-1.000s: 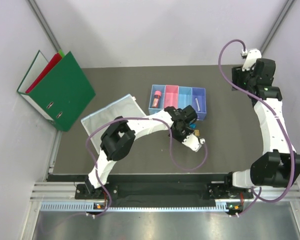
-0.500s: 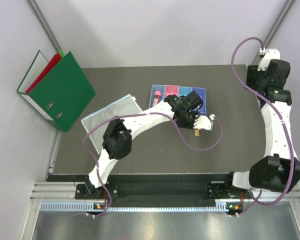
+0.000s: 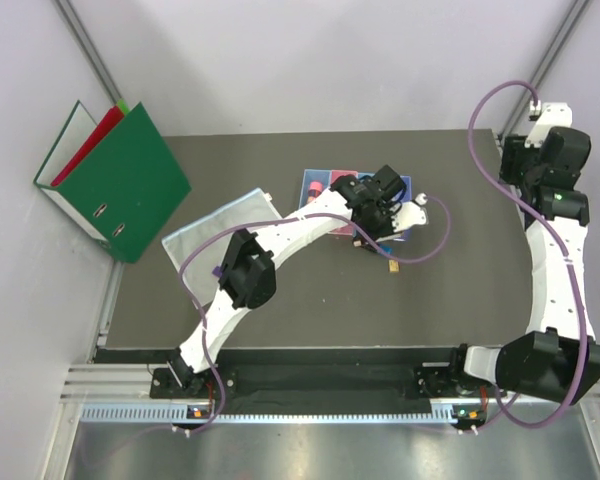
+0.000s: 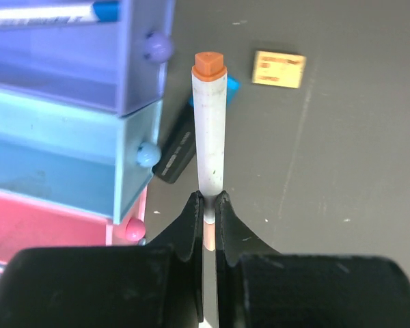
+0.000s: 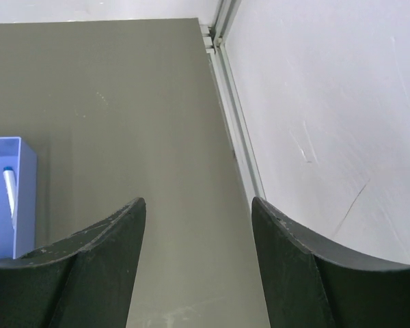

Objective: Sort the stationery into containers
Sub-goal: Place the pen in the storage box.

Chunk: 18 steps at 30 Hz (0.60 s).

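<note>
My left gripper [image 4: 209, 201] is shut on a white marker with an orange cap [image 4: 210, 123], held well above the table beside the row of containers [image 4: 68, 137]. In the top view it [image 3: 373, 232] sits at the near side of the bins [image 3: 325, 190], which the arm partly hides. A pen [image 4: 48, 12] lies in the purple bin. A black marker with a blue cap [image 4: 181, 147] lies against the bins. A tan block [image 4: 279, 69] lies on the table, also in the top view [image 3: 391, 266]. A pink-capped glue stick [image 3: 315, 188] is in the light blue bin. My right gripper [image 5: 198, 212] is open and empty at the far right.
Green and red ring binders [image 3: 120, 180] stand at the far left. A clear plastic sleeve [image 3: 220, 235] lies near them. The right wall [image 5: 328, 102] and its rail run close beside my right gripper. The purple bin's end [image 5: 7, 198] shows in the right wrist view.
My left gripper has moved from beside the tan block away toward the bins. My right arm has pulled back toward the far right wall.
</note>
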Each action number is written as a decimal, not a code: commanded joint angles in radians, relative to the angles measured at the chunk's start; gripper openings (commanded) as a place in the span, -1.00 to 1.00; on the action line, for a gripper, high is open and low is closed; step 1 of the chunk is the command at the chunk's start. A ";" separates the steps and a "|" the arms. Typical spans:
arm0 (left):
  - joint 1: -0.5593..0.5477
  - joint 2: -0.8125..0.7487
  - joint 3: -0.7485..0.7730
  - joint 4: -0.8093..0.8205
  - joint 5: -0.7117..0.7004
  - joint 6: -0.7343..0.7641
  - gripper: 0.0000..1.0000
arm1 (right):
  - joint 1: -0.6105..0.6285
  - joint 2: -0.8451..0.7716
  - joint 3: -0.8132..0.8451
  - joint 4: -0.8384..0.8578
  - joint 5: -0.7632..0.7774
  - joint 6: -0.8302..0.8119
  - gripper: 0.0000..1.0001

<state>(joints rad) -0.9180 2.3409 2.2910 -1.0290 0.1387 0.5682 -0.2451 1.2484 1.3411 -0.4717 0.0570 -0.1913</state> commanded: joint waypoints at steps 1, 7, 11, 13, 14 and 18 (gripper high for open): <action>0.036 0.012 0.071 0.021 -0.013 -0.146 -1.00 | -0.020 -0.050 -0.029 0.024 0.015 -0.013 0.27; 0.059 0.044 0.143 0.056 -0.036 -0.235 -1.00 | -0.023 -0.064 -0.053 0.022 0.017 -0.010 0.26; 0.059 0.064 0.197 0.087 -0.033 -0.292 -1.00 | -0.023 -0.064 -0.054 0.018 0.020 -0.007 0.27; 0.059 0.057 0.197 0.109 -0.031 -0.313 -1.00 | -0.023 -0.066 -0.056 0.016 0.021 -0.007 0.26; 0.059 0.058 0.199 0.127 -0.031 -0.341 -1.00 | -0.022 -0.066 -0.056 0.018 0.021 -0.005 0.26; 0.065 0.055 0.199 0.182 -0.018 -0.425 -1.00 | -0.023 -0.067 -0.060 0.015 0.021 0.003 0.26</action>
<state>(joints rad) -0.8536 2.4042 2.4485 -0.9501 0.1108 0.2588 -0.2539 1.2148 1.2827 -0.4797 0.0639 -0.1982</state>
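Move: The left hand already holds the orange-tipped pen, pointing to the robot's right. From that hand, the storage box's purple compartment lies about 12 cm ahead, 8 cm right and 8 cm down, with the light blue compartment beside it, 12 cm ahead and only 2 cm right. Down on the table, the black marker is roughly 2 cm ahead and 3 cm right, the small yellow block 3 cm back and 7 cm right. From the right hand, the purple compartment is about 6 cm ahead, 22 cm left and far below. Still pinching the pen near its rear end, the left hand carries it forward about 5 cm, past the black marker and towards the open compartments. From midway it also climbs about 3 cm and eases slightly right. All the while it turns counter-clockwise nearly 20 degrees, swinging the pen's orange end forward, and its fingers tilt farther out to the right; the grip stays shut. ##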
